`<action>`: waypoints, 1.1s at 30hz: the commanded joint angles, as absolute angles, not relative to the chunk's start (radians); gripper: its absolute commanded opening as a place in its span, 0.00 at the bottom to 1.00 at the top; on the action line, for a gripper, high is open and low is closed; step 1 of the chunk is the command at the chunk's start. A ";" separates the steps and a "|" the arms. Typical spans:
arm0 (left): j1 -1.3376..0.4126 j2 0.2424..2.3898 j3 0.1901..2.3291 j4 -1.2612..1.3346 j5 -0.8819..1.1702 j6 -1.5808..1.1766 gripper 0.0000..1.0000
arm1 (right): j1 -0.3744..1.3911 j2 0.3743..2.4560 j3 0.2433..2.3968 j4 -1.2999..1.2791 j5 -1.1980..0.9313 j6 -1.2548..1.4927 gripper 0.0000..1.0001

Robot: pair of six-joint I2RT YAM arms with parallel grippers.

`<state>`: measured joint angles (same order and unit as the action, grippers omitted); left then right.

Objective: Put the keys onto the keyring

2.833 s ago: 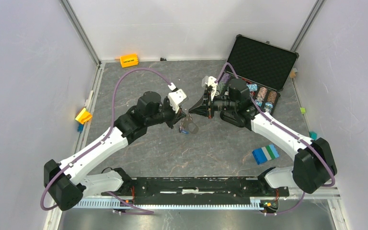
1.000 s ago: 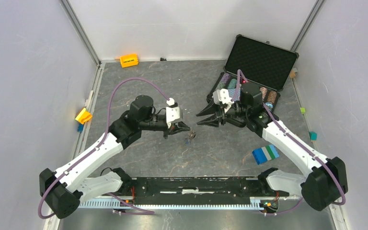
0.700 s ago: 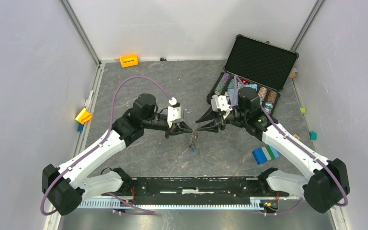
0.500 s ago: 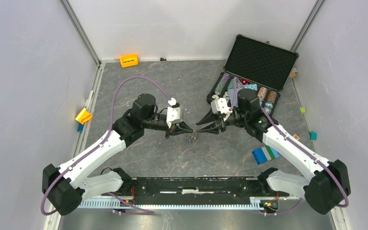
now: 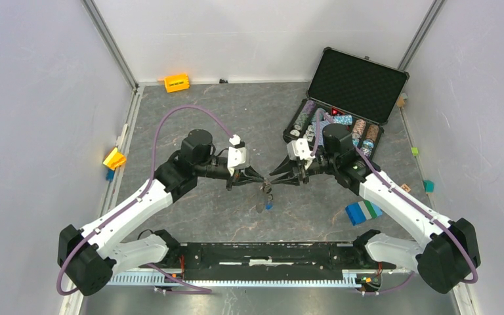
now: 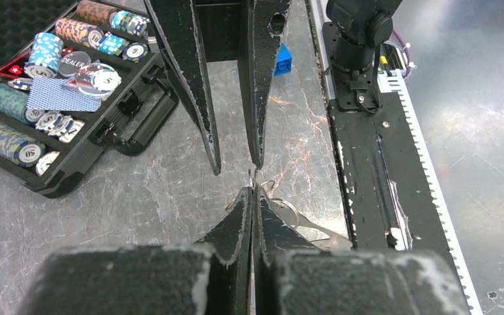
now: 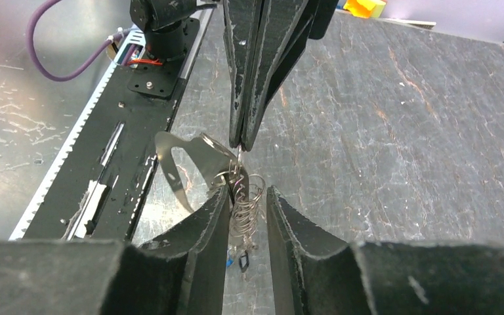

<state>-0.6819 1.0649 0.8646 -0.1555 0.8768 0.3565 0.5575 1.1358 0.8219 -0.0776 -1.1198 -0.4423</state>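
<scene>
My left gripper (image 5: 257, 179) is shut on a thin wire ring at the top of the key bunch and holds it above the table. The flat grey keyring (image 6: 319, 231) hangs beside its fingers; in the right wrist view the keyring (image 7: 172, 184) is left of the jaws. My right gripper (image 5: 275, 179) is open, tip to tip with the left one. Its jaws stand on either side of a cluster of wire rings (image 7: 246, 200) without closing on them. The blue key (image 7: 230, 262) and black key (image 7: 243, 262) dangle below. From above, the blue key (image 5: 270, 205) hangs under the grippers.
An open black case (image 5: 357, 82) with poker chips (image 6: 13, 141) lies at the back right. An orange block (image 5: 176, 83) sits at the back, yellow pieces (image 5: 114, 159) at the left wall and a blue-green block (image 5: 363, 211) at the right. The black base rail (image 5: 269, 252) runs along the front.
The right gripper has moved left to meet the left gripper's tips and opened around the bunch's rings. The bunch has swung about and now dangles lower between them.
</scene>
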 commanded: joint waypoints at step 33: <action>-0.664 1.032 0.813 -0.022 0.948 0.298 0.02 | 0.601 1.127 0.818 0.010 -1.106 -0.371 0.00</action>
<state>-0.6666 1.0443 0.8158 -0.0727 0.9184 0.3195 0.5957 1.1358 0.8200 -0.0227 -1.0992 -0.3786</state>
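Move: The left fingertips still hold the wire edge of the keyring, about 1 cm beyond the left hand point to its right, at the same height and level with it forward and back. From the right hand, whose parted fingers point at it, the keyring is about 2 cm to the left, 1 cm back and roughly at hand height. The flat metal opener hangs some 4 cm back, 2 cm to the left and 5 cm below the right hand; the blue tag is about 1 cm back, 2 cm to the left and 8 cm below it. With its fingers part open, the right hand dips about 1 cm, then rises some 1.5 cm while edging about 1 cm left and slightly back, towards the wire at the left fingertips. Once nearly still, it shuts its fingers and pinches the wire just in front of the left tips, while the left hand keeps its fingers shut on it and hardly shifts. ##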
